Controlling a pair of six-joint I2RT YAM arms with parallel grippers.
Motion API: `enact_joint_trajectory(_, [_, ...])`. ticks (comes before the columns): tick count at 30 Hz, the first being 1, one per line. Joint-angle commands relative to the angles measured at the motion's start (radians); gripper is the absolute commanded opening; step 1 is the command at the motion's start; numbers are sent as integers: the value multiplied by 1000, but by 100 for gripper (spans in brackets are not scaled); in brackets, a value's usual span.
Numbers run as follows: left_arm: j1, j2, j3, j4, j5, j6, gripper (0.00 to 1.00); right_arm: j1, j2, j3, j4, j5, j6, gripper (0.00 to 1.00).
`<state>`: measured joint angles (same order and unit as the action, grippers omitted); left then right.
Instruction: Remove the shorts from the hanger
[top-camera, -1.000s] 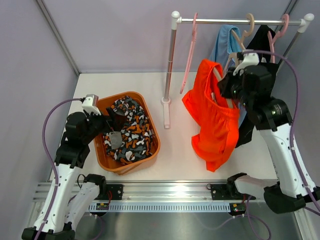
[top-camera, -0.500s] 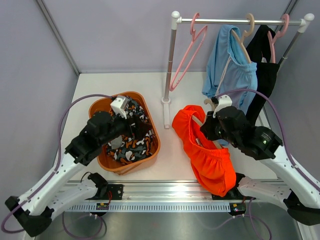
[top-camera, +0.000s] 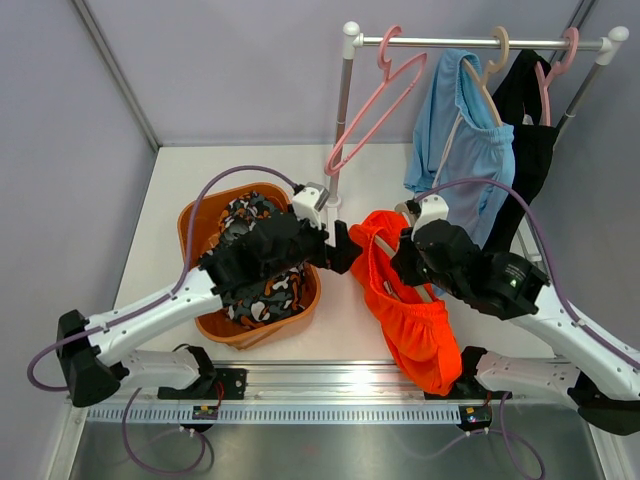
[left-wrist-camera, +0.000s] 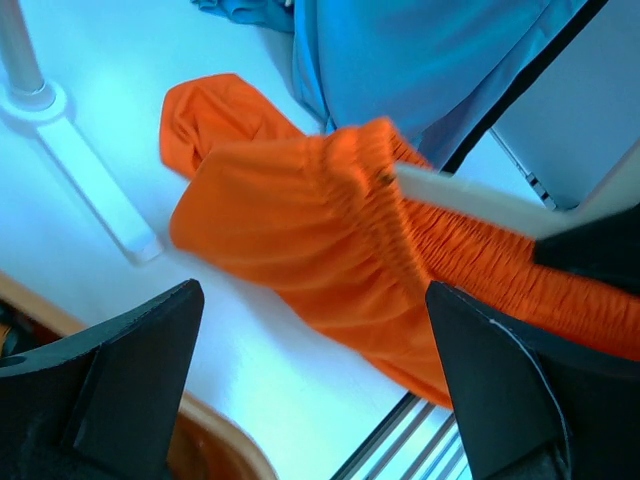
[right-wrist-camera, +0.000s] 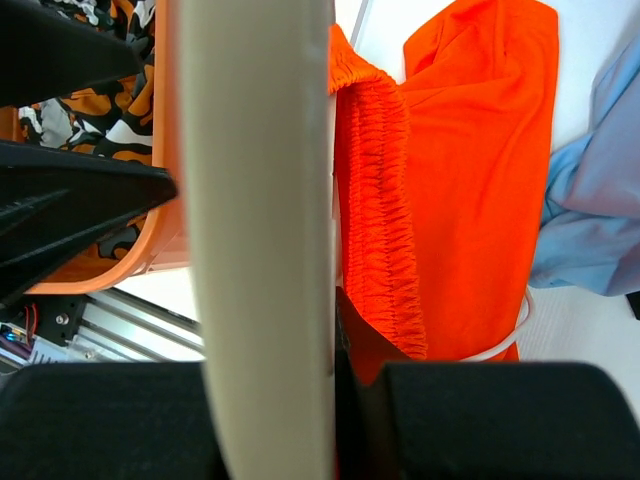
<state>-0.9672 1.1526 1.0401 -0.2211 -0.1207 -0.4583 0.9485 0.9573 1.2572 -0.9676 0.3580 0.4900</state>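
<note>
The bright orange shorts (top-camera: 418, 318) hang on a cream hanger (top-camera: 420, 290), low over the table at front right. My right gripper (top-camera: 412, 262) is shut on that hanger (right-wrist-camera: 262, 230), with the shorts' waistband (right-wrist-camera: 378, 200) beside it. My left gripper (top-camera: 343, 250) is open and reaches over from the basket; its jaws stand wide apart just left of the orange shorts (left-wrist-camera: 300, 225), touching nothing. The camouflage shorts (top-camera: 258, 282) lie in the orange basket (top-camera: 195, 215). The light blue shorts (top-camera: 458, 125) and the black shorts (top-camera: 527, 125) hang on the rail.
The white clothes rack (top-camera: 338, 130) stands at the back right, its base (left-wrist-camera: 90, 185) close to my left gripper. An empty pink hanger (top-camera: 372, 115) swings on the rail. Grey walls enclose the table. A metal rail (top-camera: 330, 385) runs along the near edge.
My left arm has swung right from the basket to the orange shorts. My right arm has brought the hanger with the orange shorts down off the rail to low over the table.
</note>
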Motion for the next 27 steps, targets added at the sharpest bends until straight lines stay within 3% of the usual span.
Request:
enact_joint_trajectory(1, [-25, 59, 84, 120, -51, -16, 98, 22, 15, 21, 58, 59, 25, 0])
enact_joint_trajectory(9, [-64, 174, 155, 112, -82, -28, 96, 29, 24, 47, 59, 87, 9, 0])
enact_joint_trajectory(23, [-91, 292, 199, 112, -74, -45, 79, 29, 26, 85, 15, 111, 12, 0])
enact_joint_trajectory(26, [-91, 331, 228, 100, -73, -48, 64, 29, 11, 77, 7, 119, 22, 0])
enact_joint_trajectory(27, [-93, 340, 239, 95, -73, -48, 53, 29, 6, 76, 6, 121, 24, 0])
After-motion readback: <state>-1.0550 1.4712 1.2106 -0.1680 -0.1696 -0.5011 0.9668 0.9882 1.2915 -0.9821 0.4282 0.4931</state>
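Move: The near side of the orange shorts' waistband lies about 8 cm to the left hand's right, roughly 1 cm ahead and some 4 cm lower. The beige hanger running through the shorts centres about 11 cm right and 3 cm back of that hand, slightly lower, and the basket some 22 cm left, 4 cm ahead and 22 cm below. From the right hand, that waistband side is about 5 cm ahead, 2 cm left and 5 cm down. The left hand, fingers wide open, reaches about 8 cm to its right towards the waistband, nearly level at first and then also sinking some 4 cm, so that its fingers come to straddle the fold beside the hanger arm; over the second half they begin shutting and reach a little over half open, with a firm pinch not yet to be seen. The right hand stays almost in place with its fingers shut, still holding the beige hanger up with the orange shorts on it. ##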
